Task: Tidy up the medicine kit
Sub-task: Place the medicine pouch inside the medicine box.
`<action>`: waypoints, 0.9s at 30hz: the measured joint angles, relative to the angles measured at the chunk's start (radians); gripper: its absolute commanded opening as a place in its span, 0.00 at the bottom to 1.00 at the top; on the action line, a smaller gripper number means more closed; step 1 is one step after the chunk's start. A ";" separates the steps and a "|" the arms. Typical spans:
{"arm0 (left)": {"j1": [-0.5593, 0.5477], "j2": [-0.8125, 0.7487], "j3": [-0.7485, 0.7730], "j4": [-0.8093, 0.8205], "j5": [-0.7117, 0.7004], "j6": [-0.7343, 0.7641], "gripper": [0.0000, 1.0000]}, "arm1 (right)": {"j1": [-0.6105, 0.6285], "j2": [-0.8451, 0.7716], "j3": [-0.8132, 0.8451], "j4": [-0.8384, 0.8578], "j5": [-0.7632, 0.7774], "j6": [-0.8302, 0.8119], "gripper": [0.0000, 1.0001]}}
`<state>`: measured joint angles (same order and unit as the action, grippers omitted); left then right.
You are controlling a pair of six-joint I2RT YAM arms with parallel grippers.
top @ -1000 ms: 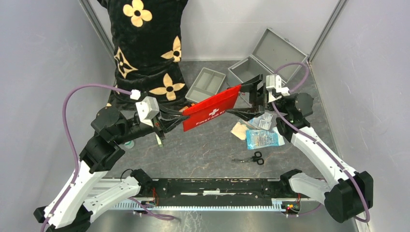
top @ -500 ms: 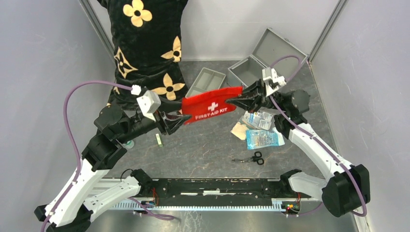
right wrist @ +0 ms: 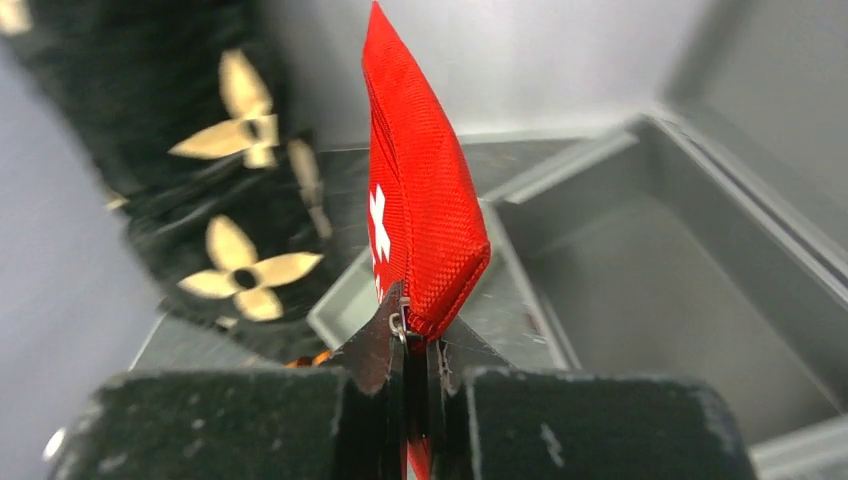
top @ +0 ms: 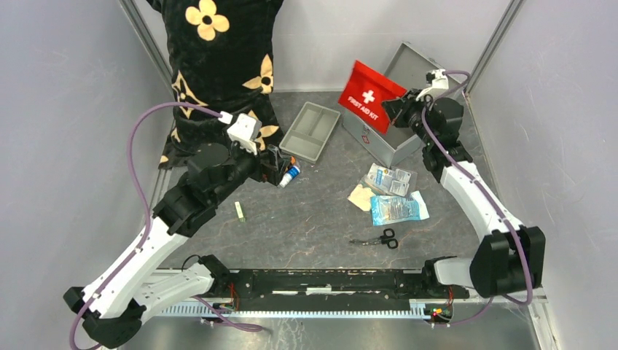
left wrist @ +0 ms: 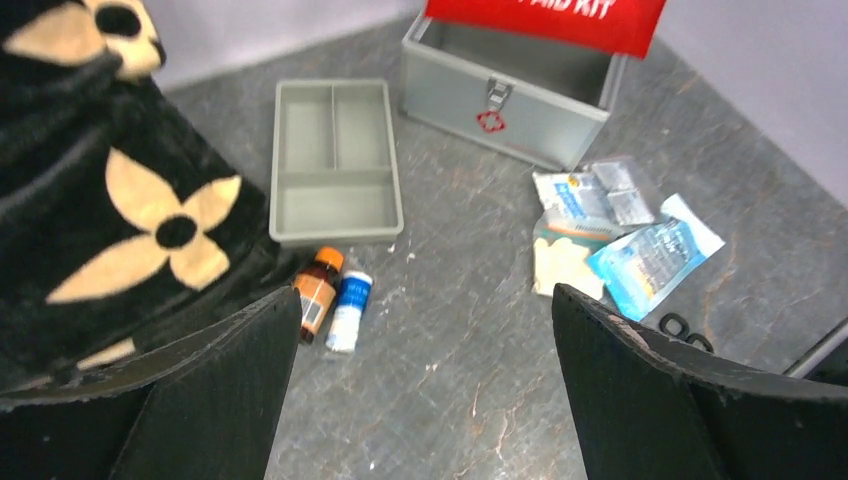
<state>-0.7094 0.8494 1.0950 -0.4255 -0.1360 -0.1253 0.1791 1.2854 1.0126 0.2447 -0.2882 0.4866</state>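
Note:
The medicine kit (top: pixel 386 140) is the silver metal case at the back right, its lid (top: pixel 421 67) swung open behind it. My right gripper (top: pixel 391 111) is shut on one corner of the flat red pouch (top: pixel 368 95) with a white cross. It holds the pouch on edge above the open case. In the right wrist view the pouch (right wrist: pixel 420 220) rises from the closed jaws (right wrist: pixel 418 325) over the case's bare inside (right wrist: pixel 660 290). My left gripper (left wrist: pixel 425 298) stands wide open with nothing between its fingers, above the table left of centre (top: pixel 280 164).
A shallow grey divided tray (top: pixel 311 131) lies left of the case. A brown bottle (left wrist: pixel 317 293) and a white-and-blue bottle (left wrist: pixel 349 310) lie below the tray. Packets (top: pixel 390 179), a blue packet (top: pixel 397 209), scissors (top: pixel 380 238) and a small yellow stick (top: pixel 240 211) lie scattered. Black floral fabric (top: pixel 218 65) fills the back left.
The right gripper shut on the pouch, the left gripper let go and opened wide. The right arm carried the pouch down and back over the case; the left arm drew away.

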 measured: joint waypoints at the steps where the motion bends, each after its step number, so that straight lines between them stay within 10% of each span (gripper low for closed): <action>1: 0.000 0.009 -0.009 -0.002 -0.008 -0.008 1.00 | -0.012 0.017 0.007 -0.016 0.032 0.010 0.00; 27: 0.000 0.001 -0.088 -0.051 -0.048 -0.090 1.00 | -0.096 0.485 0.327 -0.230 0.260 0.216 0.03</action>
<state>-0.7094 0.8501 1.0073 -0.4770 -0.1837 -0.2153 0.0830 1.7706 1.3399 0.0151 -0.0280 0.7025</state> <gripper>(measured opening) 0.994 0.058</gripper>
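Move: The right hand already pinches the red medicine pouch by its edge, above the near-left part of the open medicine box. The box's middle is about 12 cm ahead of this hand, 6 cm to its right and some 24 cm below. The grey tray lies roughly 26 cm left of the box and level with it, the clear bag of supplies about 15 cm nearer the bases, straight in front of the box. From the left hand the box is about 28 cm ahead, 33 cm right and 27 cm lower. Down, forward and to the right, the right arm carries the pouch in over the box, about 12 cm lower and 12 cm farther out; the 7 cm sideways shift comes early, and then the hand mostly reaches on. The wrist tips some 25 degrees down and swings clockwise as the closed fingers keep their pinch. The empty left hand sinks about 5 cm, fingers still wide open. ##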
